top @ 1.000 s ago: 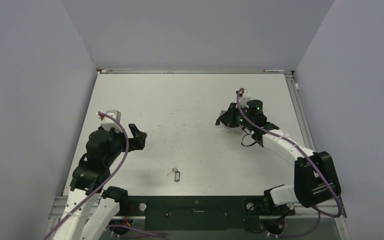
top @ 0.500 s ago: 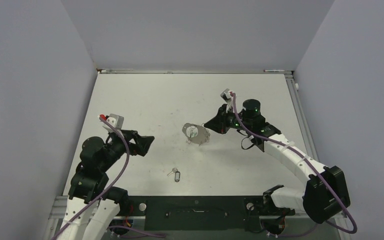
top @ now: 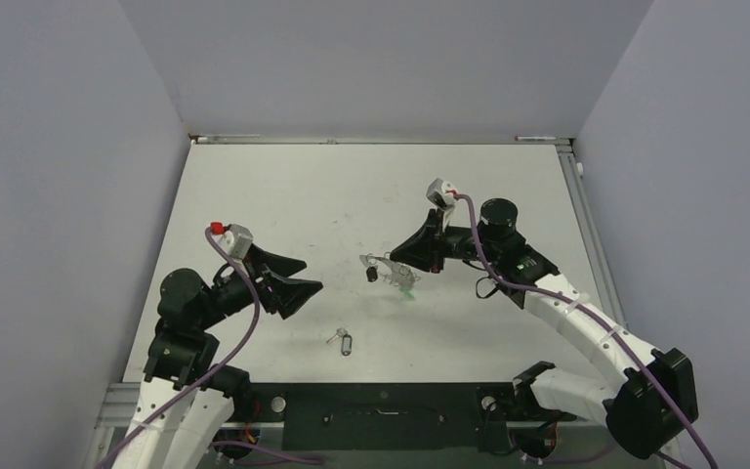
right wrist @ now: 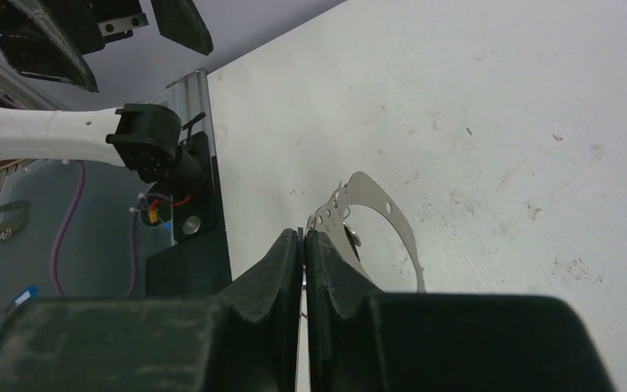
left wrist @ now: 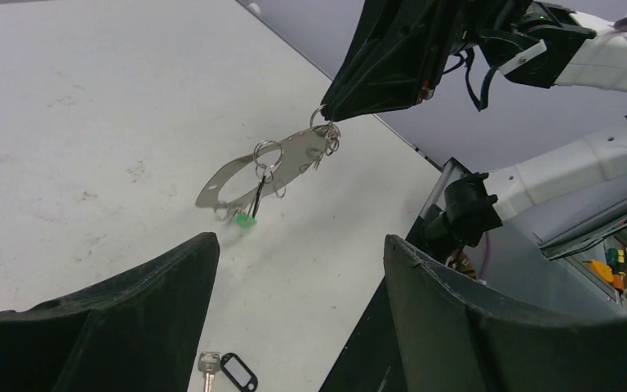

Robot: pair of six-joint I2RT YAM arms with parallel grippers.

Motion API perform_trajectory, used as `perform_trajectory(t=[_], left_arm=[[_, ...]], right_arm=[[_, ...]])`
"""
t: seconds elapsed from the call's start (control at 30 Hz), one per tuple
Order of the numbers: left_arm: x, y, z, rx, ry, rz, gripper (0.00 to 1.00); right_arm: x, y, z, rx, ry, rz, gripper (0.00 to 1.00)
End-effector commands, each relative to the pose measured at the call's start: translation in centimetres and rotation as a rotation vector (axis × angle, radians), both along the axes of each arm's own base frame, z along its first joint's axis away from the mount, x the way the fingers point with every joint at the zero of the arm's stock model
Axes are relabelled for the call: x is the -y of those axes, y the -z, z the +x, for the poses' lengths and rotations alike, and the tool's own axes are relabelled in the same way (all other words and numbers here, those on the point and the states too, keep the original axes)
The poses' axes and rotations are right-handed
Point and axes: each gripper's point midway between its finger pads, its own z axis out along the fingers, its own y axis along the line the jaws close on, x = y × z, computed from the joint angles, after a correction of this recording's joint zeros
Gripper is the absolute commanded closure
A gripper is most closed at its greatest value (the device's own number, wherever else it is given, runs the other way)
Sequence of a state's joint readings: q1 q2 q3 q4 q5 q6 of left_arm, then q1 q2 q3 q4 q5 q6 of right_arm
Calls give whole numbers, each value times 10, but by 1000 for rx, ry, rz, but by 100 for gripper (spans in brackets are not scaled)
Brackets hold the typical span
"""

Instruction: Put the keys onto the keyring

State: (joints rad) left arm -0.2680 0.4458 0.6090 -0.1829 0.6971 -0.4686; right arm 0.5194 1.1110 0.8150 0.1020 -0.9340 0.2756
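Note:
My right gripper (top: 396, 257) is shut on a small keyring (left wrist: 327, 131) and holds it above the table's middle. A flat silvery metal plate (left wrist: 292, 160) hangs from that keyring, tilted, with a second ring (left wrist: 267, 152) and a green-tipped piece (left wrist: 245, 220) dangling below. The plate also shows past the closed right gripper (right wrist: 304, 233) in the right wrist view (right wrist: 393, 214). A silvery key (left wrist: 208, 364) with a black tag (left wrist: 239, 373) lies on the table near the front edge (top: 343, 341). My left gripper (top: 300, 284) is open and empty, left of the hanging plate and above the loose key.
The white table (top: 303, 195) is walled at the back and both sides. A black base bar (top: 381, 415) runs along the front edge between the arm mounts.
My right gripper has lifted the keyring with its plate off the table and carried it left toward the middle. My left gripper has moved right toward it, jaws open.

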Motion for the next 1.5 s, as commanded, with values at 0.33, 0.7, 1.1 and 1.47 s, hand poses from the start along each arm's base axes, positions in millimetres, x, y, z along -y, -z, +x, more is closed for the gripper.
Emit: perform_trajectory(t=[0.33,0.7,1.1,1.47], left_arm=[[33,-91,-25,273,289,-147,31],[44,-114,-49,394,451,-139,43],[54,-84,-30,309,422,-93,54],[52,-80,-37,337,419,-97,50]], right_arm=[[-24,-72,-59,373,-84,228,95],[-31,-88,-89,561,-152,373,95],[-36,-108,-102,561,-155,491,95],[-38,-120,-101,536,-111,506,95]])
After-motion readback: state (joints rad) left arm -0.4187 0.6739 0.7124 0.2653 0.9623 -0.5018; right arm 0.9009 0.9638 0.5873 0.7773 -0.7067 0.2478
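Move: The metal keyring with its small rings, already pinched and hanging from the right fingertips, has its middle some 17 cm to the left hand's right, about 4 cm ahead of it and 7 cm lower. On the table lie the loose key, roughly 6 cm right, 1 cm ahead and 25 cm below the left hand, and a black key tag 3 cm right and 2 cm back of the key. From the right hand, the open left gripper is about 17 cm left, 4 cm back and slightly higher. The keyring stays pinched in the shut right fingers as that hand draws back about 10 cm while rising and easing left towards the left gripper, fingertips tilting up and the wrist rolling. The left hand rises to meet it, settling slightly after its peak, shifts about 5 cm right and a little back, swings some 25 degrees clockwise with fingers tipping up, and partly closes without shutting on anything. ##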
